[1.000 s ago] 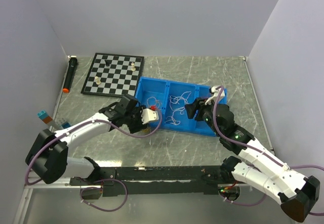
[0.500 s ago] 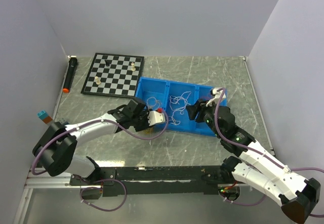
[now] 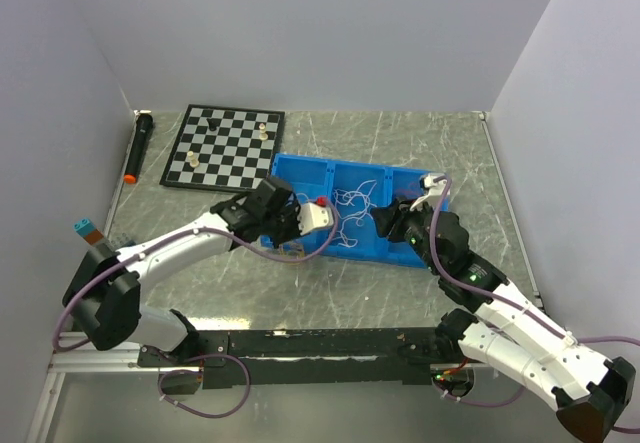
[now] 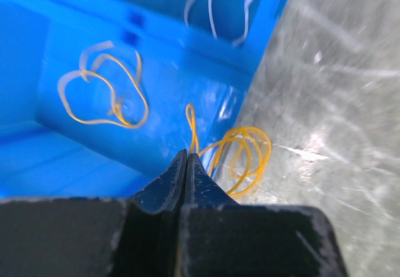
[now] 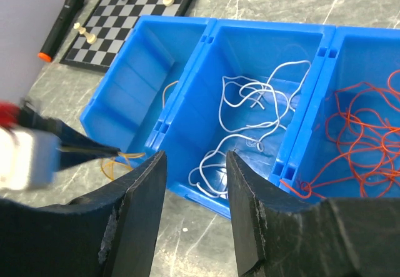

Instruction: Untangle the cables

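A blue three-compartment tray (image 3: 340, 163) holds the cables. Yellow cable (image 4: 100, 95) lies in the left compartment, white cables (image 5: 256, 108) in the middle one and red-orange cables (image 5: 362, 139) in the right one. My left gripper (image 4: 186, 155) is shut on a yellow cable (image 4: 244, 158) that rises from its tips, with its coils on the table against the tray's near wall. In the top view the left gripper (image 3: 290, 235) is at the tray's near left part. My right gripper (image 5: 195, 158) is open and empty above the near edge of the middle compartment, and it also shows in the top view (image 3: 385, 218).
A chessboard (image 3: 225, 146) with a few pieces lies behind the tray at the left. A black marker with an orange tip (image 3: 138, 148) lies along the left wall. A small teal and orange block (image 3: 85, 228) sits near the left edge. Walls close in three sides.
My left gripper has moved right and then away from me, from the table in front of the tray up to its near left part. The right gripper has shifted slightly right.
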You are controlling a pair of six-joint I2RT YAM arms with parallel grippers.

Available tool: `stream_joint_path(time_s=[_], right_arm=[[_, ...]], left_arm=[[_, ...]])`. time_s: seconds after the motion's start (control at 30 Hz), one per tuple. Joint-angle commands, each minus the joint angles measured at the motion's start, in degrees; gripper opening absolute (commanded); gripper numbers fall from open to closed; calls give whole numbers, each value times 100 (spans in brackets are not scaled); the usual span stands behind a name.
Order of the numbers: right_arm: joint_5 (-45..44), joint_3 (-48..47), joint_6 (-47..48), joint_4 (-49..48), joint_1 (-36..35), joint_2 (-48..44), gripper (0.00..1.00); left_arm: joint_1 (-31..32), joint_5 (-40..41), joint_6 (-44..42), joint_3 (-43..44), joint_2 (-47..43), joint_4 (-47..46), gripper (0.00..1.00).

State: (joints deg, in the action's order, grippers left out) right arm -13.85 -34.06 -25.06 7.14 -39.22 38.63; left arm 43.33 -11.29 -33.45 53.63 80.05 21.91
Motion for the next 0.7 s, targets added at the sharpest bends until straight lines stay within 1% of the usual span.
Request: stream_joint_path(time_s=[0.0,0.1,0.2,0.27,0.37,0.47,0.53,0.57,0.6,0.63,0.67], right_arm=[[5,67,-25,-151,37,-101,50],[22,67,-52,-143,29,-84,49],[40,84,-61,-178,37,-84,48],[66,75,-52,-151,29,-93,47],[57,93,-52,-142,29,-154,47],[75,119,-61,-177,37,-181,47],[84,111,-78,-177,29,-181,46],[93,93,-87,-186,29,-172,47],[93,93,-87,-204,29,-163,47],[101,76,-87,-178,29,-154,48],[110,41,-87,-134,29,-154,53]], left_arm=[[9,-532,374,902,-384,910,1],[17,-716,480,1246,-385,1279,1],[9,-770,629,1256,-429,1298,1],[0,-516,813,1238,-438,1080,1],[-219,64,1121,1395,-386,535,1],[-570,223,1253,1703,-131,209,1],[-685,337,1280,1853,141,33,1],[-712,329,1297,1949,282,32,4],[-747,286,1332,2063,413,93,11],[-756,268,1376,2195,554,216,30],[-773,250,1455,2309,642,356,49]])
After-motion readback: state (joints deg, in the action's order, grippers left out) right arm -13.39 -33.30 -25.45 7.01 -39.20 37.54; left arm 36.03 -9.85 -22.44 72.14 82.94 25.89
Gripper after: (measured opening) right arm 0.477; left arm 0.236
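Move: The left hand already pinches the yellow cable just outside the near wall of the blue tray. The left compartment's middle lies about 11 cm ahead and 3 cm right, slightly below; another yellow loop lies inside, roughly 10 cm ahead and 5 cm right. The white cables are some 11 cm ahead and 16 cm right, the chessboard 27 cm ahead and 16 cm left. From the right hand, that compartment is about 11 cm ahead, 19 cm left and 15 cm below. Still pinching the yellow cable, the left hand lifts it about 8 cm nearly straight up beside the near wall, pauses there briefly, then swings some 7 cm forward over the left compartment, still rising slightly. The wrist turns roughly 15 degrees counter-clockwise as it goes, its left side dipping, and the fingers start opening at the end of the swing to let the cable go. ##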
